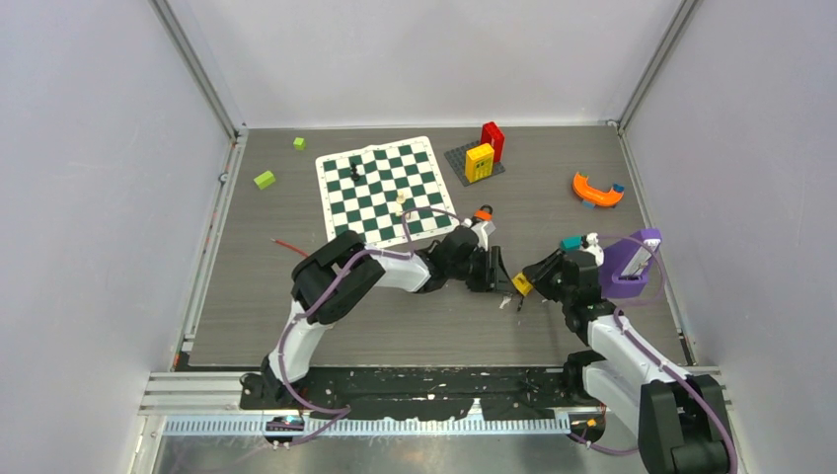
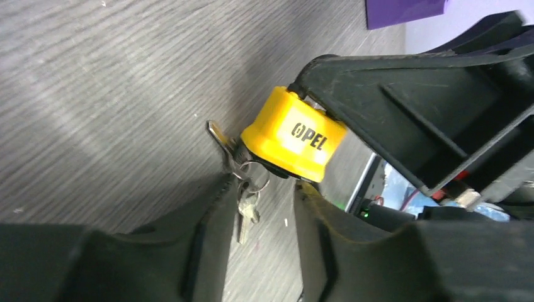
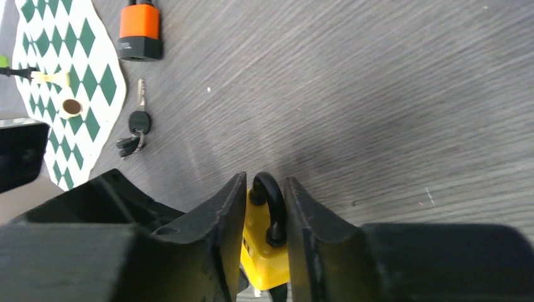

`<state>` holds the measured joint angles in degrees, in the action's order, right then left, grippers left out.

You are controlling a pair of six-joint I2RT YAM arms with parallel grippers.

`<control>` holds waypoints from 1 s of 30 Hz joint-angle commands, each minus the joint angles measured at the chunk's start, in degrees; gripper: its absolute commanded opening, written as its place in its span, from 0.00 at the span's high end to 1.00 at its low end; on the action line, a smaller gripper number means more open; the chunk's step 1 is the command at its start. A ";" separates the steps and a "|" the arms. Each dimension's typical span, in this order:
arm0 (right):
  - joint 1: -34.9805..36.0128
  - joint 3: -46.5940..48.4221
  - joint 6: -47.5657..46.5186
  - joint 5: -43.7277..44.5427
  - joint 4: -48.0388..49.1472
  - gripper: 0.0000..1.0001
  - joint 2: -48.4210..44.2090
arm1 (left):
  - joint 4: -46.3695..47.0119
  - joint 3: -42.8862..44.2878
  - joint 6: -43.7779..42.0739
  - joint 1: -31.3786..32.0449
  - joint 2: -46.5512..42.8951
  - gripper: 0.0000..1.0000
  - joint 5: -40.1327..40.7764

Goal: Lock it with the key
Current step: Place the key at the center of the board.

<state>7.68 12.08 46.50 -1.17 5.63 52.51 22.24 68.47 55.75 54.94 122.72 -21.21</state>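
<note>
A yellow padlock (image 1: 522,284) (image 2: 293,141) (image 3: 267,251) hangs just above the table near the front middle. My right gripper (image 1: 541,273) (image 3: 263,182) is partly open at it, its fingers on either side of the black shackle (image 3: 271,204). A silver key (image 2: 220,141) sticks out of the padlock's underside, and a ring with spare keys (image 2: 247,207) dangles from it. My left gripper (image 1: 501,280) (image 2: 264,185) is open right at the padlock's key end, with the dangling keys hanging between its fingers.
An orange padlock (image 1: 482,213) (image 3: 140,28) and a black-headed key bunch (image 3: 135,129) lie beside the chessboard (image 1: 380,188). Red and yellow blocks (image 1: 484,153) stand behind. An orange curved piece (image 1: 595,191) lies right, green cubes (image 1: 264,179) left, and a purple object (image 1: 632,259) by the right arm.
</note>
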 commanded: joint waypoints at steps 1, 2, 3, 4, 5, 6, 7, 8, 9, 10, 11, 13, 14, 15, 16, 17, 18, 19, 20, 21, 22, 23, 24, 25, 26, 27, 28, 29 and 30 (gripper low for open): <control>-0.31 -1.30 1.03 3.08 1.31 0.61 -0.13 | -2.50 -3.49 0.06 0.35 -2.08 0.48 5.94; -0.39 -1.37 1.13 3.53 0.99 0.56 -0.37 | -2.68 -4.53 -0.39 0.35 -2.96 0.43 7.05; -0.39 -1.47 1.16 4.11 0.93 0.53 -0.47 | -2.91 -5.62 -0.90 0.35 -3.87 0.42 8.30; -0.39 -1.50 1.23 4.35 0.78 0.49 -0.61 | -3.11 -6.22 -1.58 0.32 -4.70 0.40 9.04; -0.39 -1.57 1.40 4.69 0.74 0.46 -0.63 | -3.35 -6.70 -2.10 0.34 -5.36 0.38 9.68; -0.41 -1.55 1.44 4.78 0.49 0.45 -0.58 | -3.50 -7.08 -2.51 0.35 -6.18 0.37 10.16; -0.40 -1.38 1.76 5.06 0.16 0.42 -0.53 | -3.66 -7.38 -2.89 0.35 -6.81 0.36 10.67; -0.39 -1.28 1.89 5.18 -0.53 0.41 -0.62 | -3.69 -7.96 -3.54 0.35 -7.41 0.35 11.20; -0.39 -1.05 2.18 5.49 -0.97 0.39 -0.77 | -3.62 -8.64 -4.00 0.35 -8.33 0.35 12.26; -0.34 -0.94 2.36 6.01 -1.94 0.38 -1.43 | -3.33 -9.39 -4.51 0.30 -9.28 0.34 13.24; -0.37 -0.70 2.34 6.31 -3.01 0.35 -1.92 | -2.59 -10.24 -5.10 0.34 -10.43 0.34 14.23; -0.39 0.27 1.72 7.56 -5.81 0.30 -4.82 | -1.80 -11.91 -6.71 0.35 -13.09 0.32 16.24; -0.39 1.36 1.04 8.57 -6.95 0.29 -5.59 | -1.62 -12.52 -7.69 0.35 -14.24 0.32 16.88; -0.39 1.94 0.69 9.00 -9.14 0.25 -7.21 | -1.66 -13.05 -8.76 0.35 -15.61 0.31 17.78; -0.41 3.27 0.01 9.98 -10.11 0.23 -7.93 | -1.66 -13.61 -9.66 0.35 -16.93 0.30 18.65; -0.39 4.03 -0.39 10.41 -12.09 0.21 -9.22 | -1.78 -14.15 -10.82 0.35 -18.41 0.28 19.47; -0.39 5.40 -1.09 11.26 -12.95 0.19 -9.73 | -2.07 -14.72 -12.01 0.35 -19.82 0.26 20.35; -0.39 6.11 -1.43 11.62 -14.49 0.17 -10.44 | -2.49 -15.39 -13.13 0.35 -21.47 0.24 20.70; -0.39 7.50 -2.12 12.11 -15.20 0.16 -10.64 | -2.73 -16.35 -14.35 0.35 -23.00 0.22 22.92; -0.39 8.13 -2.47 12.13 -16.33 0.15 -10.82 | -3.19 -17.24 -15.48 0.35 -24.71 0.16 23.92; -0.39 9.50 -3.08 11.91 -16.91 0.15 -10.79 | -4.31 -17.82 -16.91 0.35 -26.81 0.03 24.74; -0.43 10.18 -3.35 11.72 -18.31 0.15 -10.64 | -6.88 -17.65 -18.82 0.35 -28.11 0.01 25.56; -0.41 11.59 -3.57 11.12 -19.13 0.15 -10.48 | -10.66 -16.81 -21.02 0.35 -29.28 0.00 27.01; -0.39 12.24 -3.68 10.23 -20.76 0.15 -10.36 | -14.53 -16.16 -23.09 0.35 -30.47 0.00 28.40; -0.39 13.27 -3.78 9.79 -21.37 0.14 -10.48 | -17.18 -15.80 -25.23 0.35 -31.83 0.00 29.69; -0.39 13.74 -3.83 9.21 -22.68 0.14 -10.93 | -19.15 -15.78 -27.10 0.35 -33.46 0.00 31.20; -0.39 14.59 -3.88 9.15 -23.34 0.13 -11.42 | -20.25 -16.10 -28.78 0.35 -35.24 0.00 33.14; -0.39 14.84 -3.96 9.23 -24.47 0.13 -12.69 | -21.53 -16.49 -30.11 0.27 -36.92 0.00 35.43; -0.34 15.28 -4.01 9.37 -25.57 0.12 -14.25 | -22.79 -16.60 -31.18 0.19 -38.65 0.00 37.67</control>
<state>7.49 23.90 43.70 7.84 -14.41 42.06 7.66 51.20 33.65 55.42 90.28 6.24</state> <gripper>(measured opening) 0.866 0.994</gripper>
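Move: The yellow padlock hangs tilted just above the table: its body is about 4 cm right of the left hand and 1 cm ahead, slightly lower. From the right hand, whose fingertips flank the shackle, it is about 2 cm left, 2 cm back and 2 cm below. Its silver keys lie almost under the left fingertips, some 2 cm down. From the left hand, the orange padlock lies about 18 cm ahead and 6 cm left. The teal block is about 8 cm ahead of the right hand and 9 cm to its right. Leftward, after a small lift off the keys, the left hand draws away from the padlock by about 12 cm, climbing 8 cm, mostly late, as its jaws open fully and its fingers swing round to point more forward. The right hand sinks slightly while its jaws spread and free the shackle, then shifts 3 cm right and climbs clear, its fingers still opening. ##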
